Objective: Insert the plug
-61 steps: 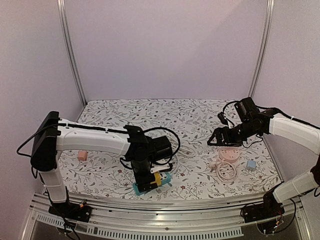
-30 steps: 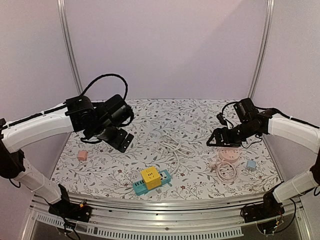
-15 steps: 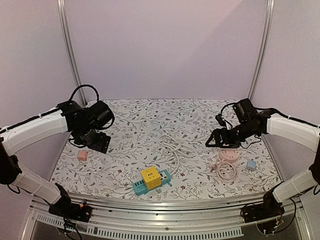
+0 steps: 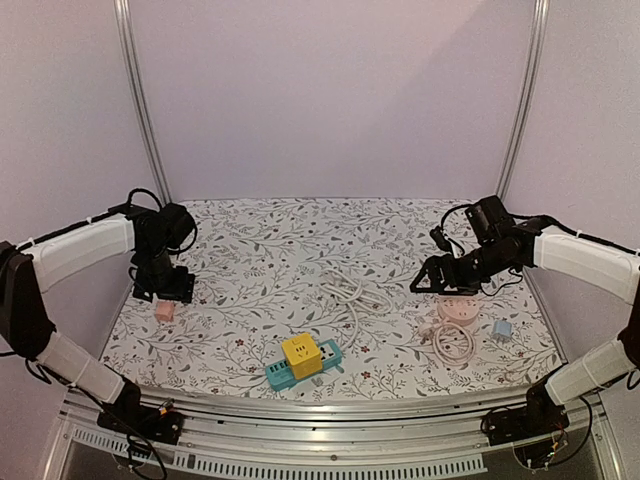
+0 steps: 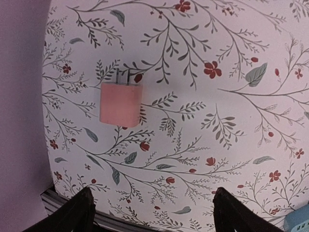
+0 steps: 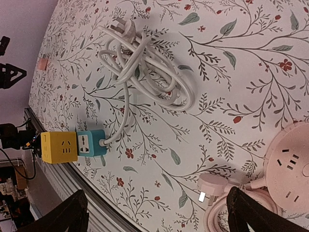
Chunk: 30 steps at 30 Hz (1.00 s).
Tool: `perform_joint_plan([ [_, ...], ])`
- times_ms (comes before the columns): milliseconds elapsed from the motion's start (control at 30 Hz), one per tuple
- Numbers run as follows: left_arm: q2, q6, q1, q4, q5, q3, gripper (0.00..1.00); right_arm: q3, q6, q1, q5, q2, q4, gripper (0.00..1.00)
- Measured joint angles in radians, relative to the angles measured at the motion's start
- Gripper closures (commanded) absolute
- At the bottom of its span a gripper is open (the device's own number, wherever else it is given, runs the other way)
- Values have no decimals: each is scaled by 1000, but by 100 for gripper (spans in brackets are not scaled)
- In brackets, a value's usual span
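Observation:
A pink plug adapter (image 5: 119,103) lies flat on the flowered mat with its prongs pointing away; in the top view (image 4: 165,311) it sits at the far left. My left gripper (image 5: 152,215) is open and empty, hovering above the mat just near of the adapter (image 4: 166,287). A teal power strip (image 4: 318,359) with a yellow cube (image 4: 300,354) plugged on top lies at the front centre. My right gripper (image 6: 159,217) is open and empty, held above the mat at the right (image 4: 432,278), left of a pink round socket (image 6: 289,164).
A white coiled cord (image 4: 345,293) with its white plug (image 6: 124,28) runs to the teal strip (image 6: 91,143). A pink plug (image 6: 212,187) and its pink coiled cord (image 4: 452,343) lie by the round socket (image 4: 457,310). A small blue adapter (image 4: 501,327) lies at the right.
My left arm has let go of the yellow cube on the strip, lifted, and swung left to the pink adapter. The right arm has hardly moved.

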Motion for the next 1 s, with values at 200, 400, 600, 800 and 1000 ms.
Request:
perform_joint_plan([
  [200, 111, 66, 110, 55, 52, 0, 16, 0, 0, 0, 1, 0, -1, 1],
  [400, 212, 121, 193, 87, 95, 6, 20, 0, 1, 0, 5, -2, -1, 1],
  [600, 294, 167, 258, 104, 119, 46, 25, -3, 4, 0, 14, -10, -1, 1],
  [800, 356, 207, 294, 115, 141, 80, 31, -3, 5, 0, 28, -10, -2, 1],
  [1000, 407, 238, 340, 119, 155, 100, 45, -3, 5, 0, 36, -10, -2, 1],
])
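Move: The small pink plug stands some 5 cm ahead of the left hand, about 6 cm to its left and 10 cm below, with its prongs facing forward. The yellow adapter sits about 35 cm to the right of the pink plug and 14 cm nearer the base, on the turquoise power strip, whose middle is some 15 cm nearer than the plug. From the right hand the pink plug lies roughly 54 cm left, 4 cm ahead and 12 cm below. The pink plug is what the left hand comes down on: it sinks about 8.5 cm while carrying 6 cm left and 4 cm forward, quickest at first and slower near the plug. The wrist tips some 15 degrees so the fingers point almost straight down, and the fingers narrow by about a quarter, ending to either side of the plug, still clear of it. ##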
